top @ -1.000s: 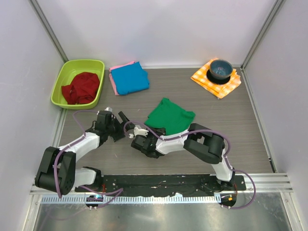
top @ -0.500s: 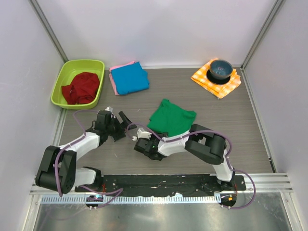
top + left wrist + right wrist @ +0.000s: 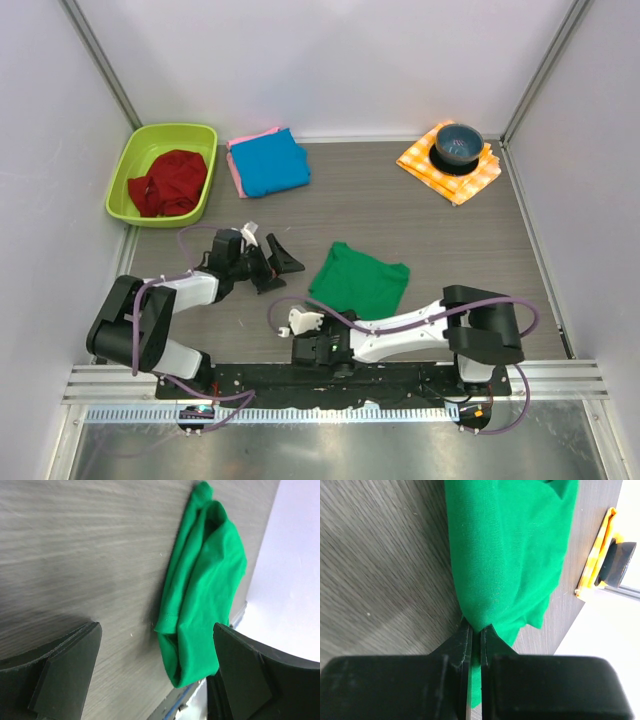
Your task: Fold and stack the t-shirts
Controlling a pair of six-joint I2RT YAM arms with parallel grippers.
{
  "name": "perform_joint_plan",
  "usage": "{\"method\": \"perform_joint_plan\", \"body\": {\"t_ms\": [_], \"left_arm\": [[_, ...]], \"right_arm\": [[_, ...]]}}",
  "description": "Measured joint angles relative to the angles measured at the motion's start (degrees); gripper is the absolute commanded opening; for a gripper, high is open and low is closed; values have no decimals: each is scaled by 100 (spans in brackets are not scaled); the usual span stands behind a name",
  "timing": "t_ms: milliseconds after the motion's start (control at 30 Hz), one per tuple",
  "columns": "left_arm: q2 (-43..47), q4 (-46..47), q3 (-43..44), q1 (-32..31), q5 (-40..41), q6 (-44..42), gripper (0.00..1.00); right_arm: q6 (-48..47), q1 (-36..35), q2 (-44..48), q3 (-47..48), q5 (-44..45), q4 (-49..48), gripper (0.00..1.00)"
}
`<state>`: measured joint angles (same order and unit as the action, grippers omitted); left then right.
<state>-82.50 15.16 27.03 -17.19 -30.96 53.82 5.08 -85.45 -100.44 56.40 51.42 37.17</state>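
The bright green t-shirt [image 3: 360,280] lies loosely folded on the table in front of the arms. My right gripper [image 3: 333,322] sits low at the shirt's near edge. In the right wrist view it [image 3: 476,630] is shut on a pinch of the green t-shirt [image 3: 510,555]. Left of the shirt, my left gripper [image 3: 284,270] stands open with nothing in it. The left wrist view has the green t-shirt [image 3: 205,580] beyond the gap of that gripper [image 3: 157,670]. The folded blue t-shirt [image 3: 268,163] rests on the pink one [image 3: 234,172] at the back left.
A lime-green basin [image 3: 205,140] with a red cloth [image 3: 168,182] stands at the back left corner. An orange-and-white checked cloth [image 3: 478,178] with a dark bowl [image 3: 459,142] on it lies at the back right. Walls close in the table on three sides.
My right gripper shut on the green t-shirt's edge and the arm drew back toward the near edge, dragging the shirt nearer. The left gripper swung right toward the shirt, still open.
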Motion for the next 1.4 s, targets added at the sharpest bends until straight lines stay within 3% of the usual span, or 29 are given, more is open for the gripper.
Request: {"method": "perform_joint_plan", "body": {"t_ms": [367,600,900,1400], "left_arm": [[-581,1357,-422,-570,-1202,612,100],[-1814,3528,-588,-684,-2076,1613,100],[-3204,6039,-219,-892,-2400,2691,100],[-3733,6843,83,-1449,-2350,3176,100]], "right_arm": [[420,-63,551,166,37,885,1],[511,-81,557,166,37,1040,1],[544,-144,557,181,63,1119,1],[428,-151,704,190,348,1047,1]]}}
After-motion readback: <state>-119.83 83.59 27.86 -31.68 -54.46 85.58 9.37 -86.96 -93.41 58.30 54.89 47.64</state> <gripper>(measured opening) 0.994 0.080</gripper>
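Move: The green t-shirt's middle lies about 17 cm to the left hand's right, 1 cm back and 3 cm below; its near end, held up in the right fingers, is some 14 cm right and 8 back, at hand height. From the left hand, the blue t-shirt is about 24 cm ahead and 3 left. From the right hand, the green shirt's middle lies roughly 8 cm ahead, 2 right and 3 below. Left fingers, open, swing about 12 cm right and back to straddle the shirt the right lifts 5 cm. ##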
